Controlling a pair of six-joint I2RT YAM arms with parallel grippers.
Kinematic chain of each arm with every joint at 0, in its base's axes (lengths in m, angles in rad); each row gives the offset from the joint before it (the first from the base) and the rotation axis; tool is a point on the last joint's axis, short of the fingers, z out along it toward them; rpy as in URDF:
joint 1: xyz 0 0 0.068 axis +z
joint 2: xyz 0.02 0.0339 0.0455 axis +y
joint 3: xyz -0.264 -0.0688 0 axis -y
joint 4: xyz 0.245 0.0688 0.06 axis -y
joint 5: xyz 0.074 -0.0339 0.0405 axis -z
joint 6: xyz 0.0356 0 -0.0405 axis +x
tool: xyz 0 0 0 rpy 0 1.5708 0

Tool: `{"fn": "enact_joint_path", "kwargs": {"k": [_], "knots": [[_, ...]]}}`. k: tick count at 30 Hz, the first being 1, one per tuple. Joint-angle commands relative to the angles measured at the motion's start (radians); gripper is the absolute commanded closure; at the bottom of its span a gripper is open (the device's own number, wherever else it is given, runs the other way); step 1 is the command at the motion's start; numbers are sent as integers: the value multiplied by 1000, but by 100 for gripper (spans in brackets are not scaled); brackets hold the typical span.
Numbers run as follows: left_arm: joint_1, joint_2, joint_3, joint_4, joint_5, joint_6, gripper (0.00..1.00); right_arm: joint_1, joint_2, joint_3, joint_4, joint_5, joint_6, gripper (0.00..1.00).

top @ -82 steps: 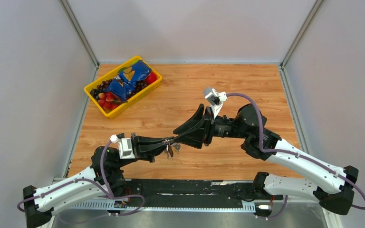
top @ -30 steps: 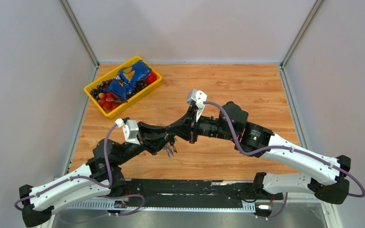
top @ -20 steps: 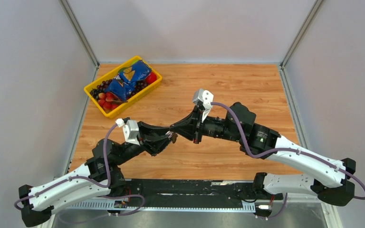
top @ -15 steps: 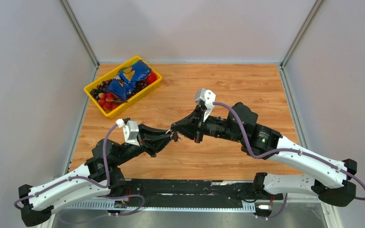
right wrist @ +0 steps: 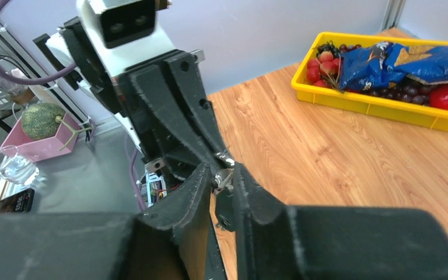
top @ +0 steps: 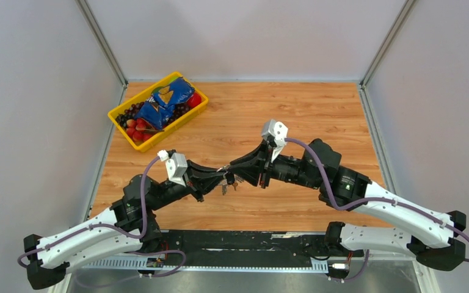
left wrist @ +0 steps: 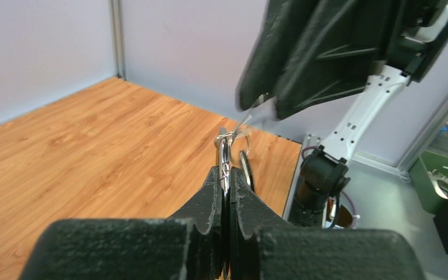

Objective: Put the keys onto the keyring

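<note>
Above the front middle of the table, my two grippers meet tip to tip. My left gripper [top: 224, 178] [left wrist: 226, 170] is shut on the thin silver keyring [left wrist: 224, 153], which sticks up edge-on past its tips. A bunch of small keys [top: 227, 187] dangles just below the meeting point. My right gripper [top: 237, 173] [right wrist: 222, 170] has its jaws a little apart around silver keys [right wrist: 226, 176] and a black key head [right wrist: 224, 211], which lie against its right finger. In the left wrist view the right gripper's fingers [left wrist: 315, 58] loom, blurred, over the ring.
A yellow bin [top: 183, 125] [right wrist: 373, 108] with a blue bag [top: 165, 101], dark grapes and red fruit stands at the back left of the wooden table. Grey walls close in the left, right and back.
Both grippers have shifted only a little, staying together. My left gripper has closed on the keyring. My right gripper's jaws have closed and are now parting slightly, and the key bunch hangs below again.
</note>
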Motion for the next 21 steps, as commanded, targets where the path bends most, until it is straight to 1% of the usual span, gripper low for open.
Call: {"fn": "enact_joint_path", "kwargs": {"k": [1, 2, 3, 6, 9, 16, 21], "knots": [[11, 14, 72, -27, -37, 29, 100, 9, -121, -36, 64, 22, 8, 69], [11, 18, 78, -30, -37, 31, 100, 9, -141, -48, 58, 38, 5, 64], [12, 25, 89, -40, -35, 32, 100, 9, -163, -61, 51, 58, -3, 61], [11, 47, 123, -82, -28, 42, 100, 9, -218, -82, 28, 104, -30, 58], [11, 88, 182, -170, -15, 48, 100, 8, -247, -95, -9, 132, -59, 54], [12, 148, 264, -286, 8, 33, 100, 9, -254, -149, -50, 137, -165, 50], [11, 171, 314, -355, 75, 29, 100, 9, -254, -176, -49, 115, -310, 48]]}}
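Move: The keyring is still pinched in the left fingertips, its middle some 1 cm to the right of that hand and 1 cm below. From the right hand, whose fingertips are just parting around metal at the ring, the ring lies about 2 cm back, 1 cm left and 1 cm lower. The black-fobbed key hangs 1 cm back of the right hand, level sideways, 3 cm below; the key bunch is 3 cm back, 1 cm left and 5 cm below. The keyring's metal comes free of the right fingers as they spread to about half open and back off to the right, away from the ring, about 6 cm; that hand first rises some 3 cm, then sinks past its starting height, rolling slightly. The left hand keeps its pinch on the ring, easing right and forward a little while its fingertips dip roughly 10 degrees. ##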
